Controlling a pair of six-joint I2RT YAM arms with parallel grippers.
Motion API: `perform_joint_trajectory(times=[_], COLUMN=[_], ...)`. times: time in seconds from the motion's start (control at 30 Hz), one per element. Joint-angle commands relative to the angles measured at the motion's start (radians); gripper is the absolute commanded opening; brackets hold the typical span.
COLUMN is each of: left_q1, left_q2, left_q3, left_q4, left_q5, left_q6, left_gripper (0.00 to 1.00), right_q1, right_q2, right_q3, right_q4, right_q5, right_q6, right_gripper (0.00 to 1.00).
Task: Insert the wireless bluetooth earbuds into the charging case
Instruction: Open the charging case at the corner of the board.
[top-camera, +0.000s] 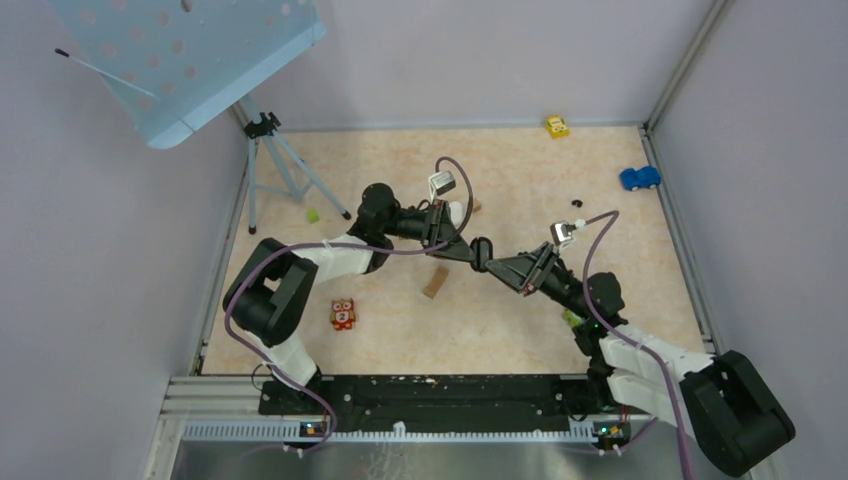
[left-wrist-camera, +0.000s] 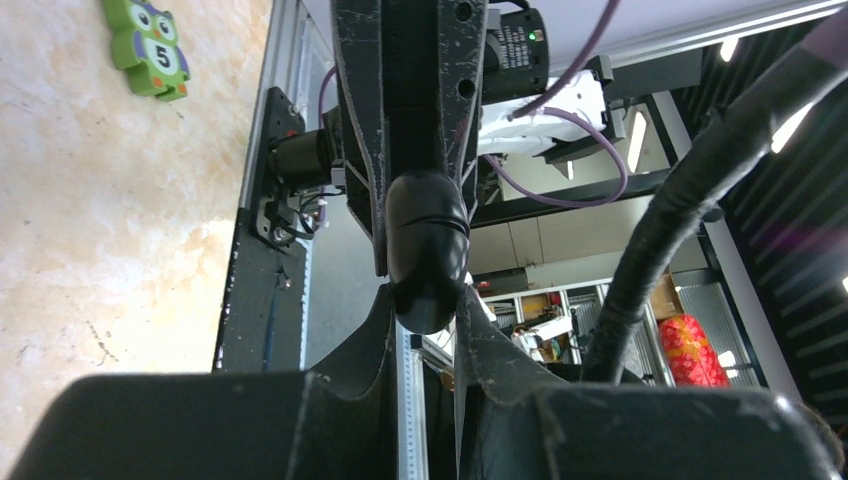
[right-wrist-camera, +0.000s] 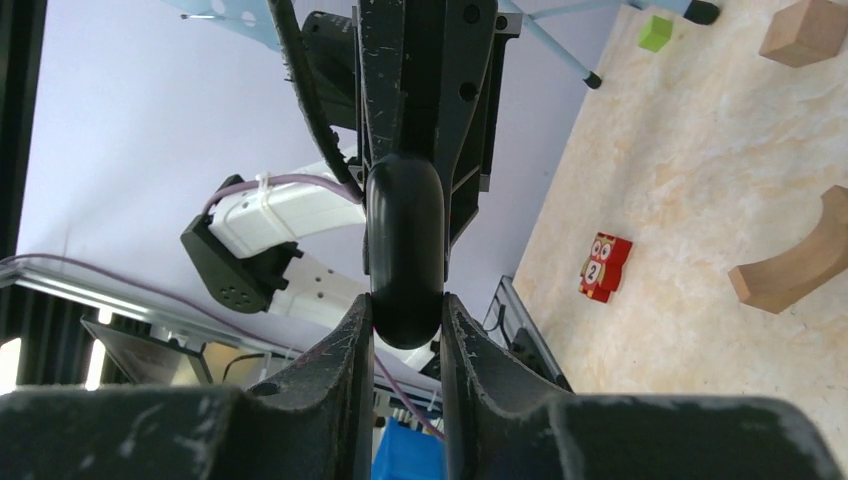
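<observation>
A black rounded charging case (top-camera: 481, 252) hangs above the table's middle, held from both sides. My left gripper (top-camera: 472, 250) is shut on one end of it. My right gripper (top-camera: 492, 260) is shut on the other end. In the left wrist view the case (left-wrist-camera: 428, 240) sits between my left gripper's (left-wrist-camera: 425, 310) fingertips, with the right gripper's fingers above it. In the right wrist view the case (right-wrist-camera: 405, 240) is pinched in my right gripper (right-wrist-camera: 405, 318). The case looks closed. Two tiny dark buds (top-camera: 577, 203) lie on the table at the right rear; I cannot make out their detail.
A tan wooden arch (top-camera: 435, 282) lies below the grippers and also shows in the right wrist view (right-wrist-camera: 795, 268). A red owl tile (top-camera: 342, 314), a green cube (top-camera: 313, 215), a tripod (top-camera: 275, 160), a yellow car (top-camera: 557, 126) and a blue car (top-camera: 640, 178) stand around. A green owl tile (left-wrist-camera: 150, 50) lies near the front rail.
</observation>
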Motion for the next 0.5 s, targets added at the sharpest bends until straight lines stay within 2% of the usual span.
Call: perform_joint_trajectory(times=[0.0,0.17,0.2,0.3,0.37,0.47], left_q1=[0.006,0.006,0.006,0.006,0.005,0.006], left_q2=[-0.015,-0.030,-0.033,-0.036,-0.034,-0.031], left_q3=[-0.012,-0.030,-0.030,-0.034,-0.038,-0.040], left_q4=[0.225,0.250,0.250,0.247,0.246,0.248], left_q5=[0.021,0.012,0.013,0.009,0.009,0.009], left_q6=[-0.102,-0.104,-0.104,-0.105,-0.103,-0.104], left_gripper=[0.04,0.03,0.01,0.00,0.00,0.00], right_q1=[-0.009,-0.009,-0.009,-0.009,-0.008,-0.009], right_q2=[0.041,0.063,0.071,0.090,0.099,0.105], right_q3=[-0.017,0.000,0.001,0.007,0.021,0.038], right_q4=[0.139,0.127,0.135,0.158,0.157,0.155], right_q5=[0.002,-0.013,-0.015,-0.018,-0.025,-0.032], right_q6=[0.026,0.011,0.013,0.020,0.014,0.006], right_gripper=[0.02,0.04,0.13,0.48,0.55,0.56])
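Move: The black charging case is already pinched between the two hands: its middle is about 1 cm to the right of the left hand, and about 1 cm ahead and 2 cm to the left of the right hand. On the table some 22 cm below, the wooden arch lies about 3 cm ahead and 7 cm to the left of the left hand, and the white case roughly 16 cm ahead and 3 cm to the left of the left hand. The left hand keeps its pinch on the black case and eases up about 1 cm, slightly back, while the right hand rises about half a centimetre with it, still gripping the case's other side. Then the right fingers spread from nearly closed to a little over half open and let go of the case, the right hand staying right beside it and sinking about 1 cm, with hardly any turn of the wrist. ##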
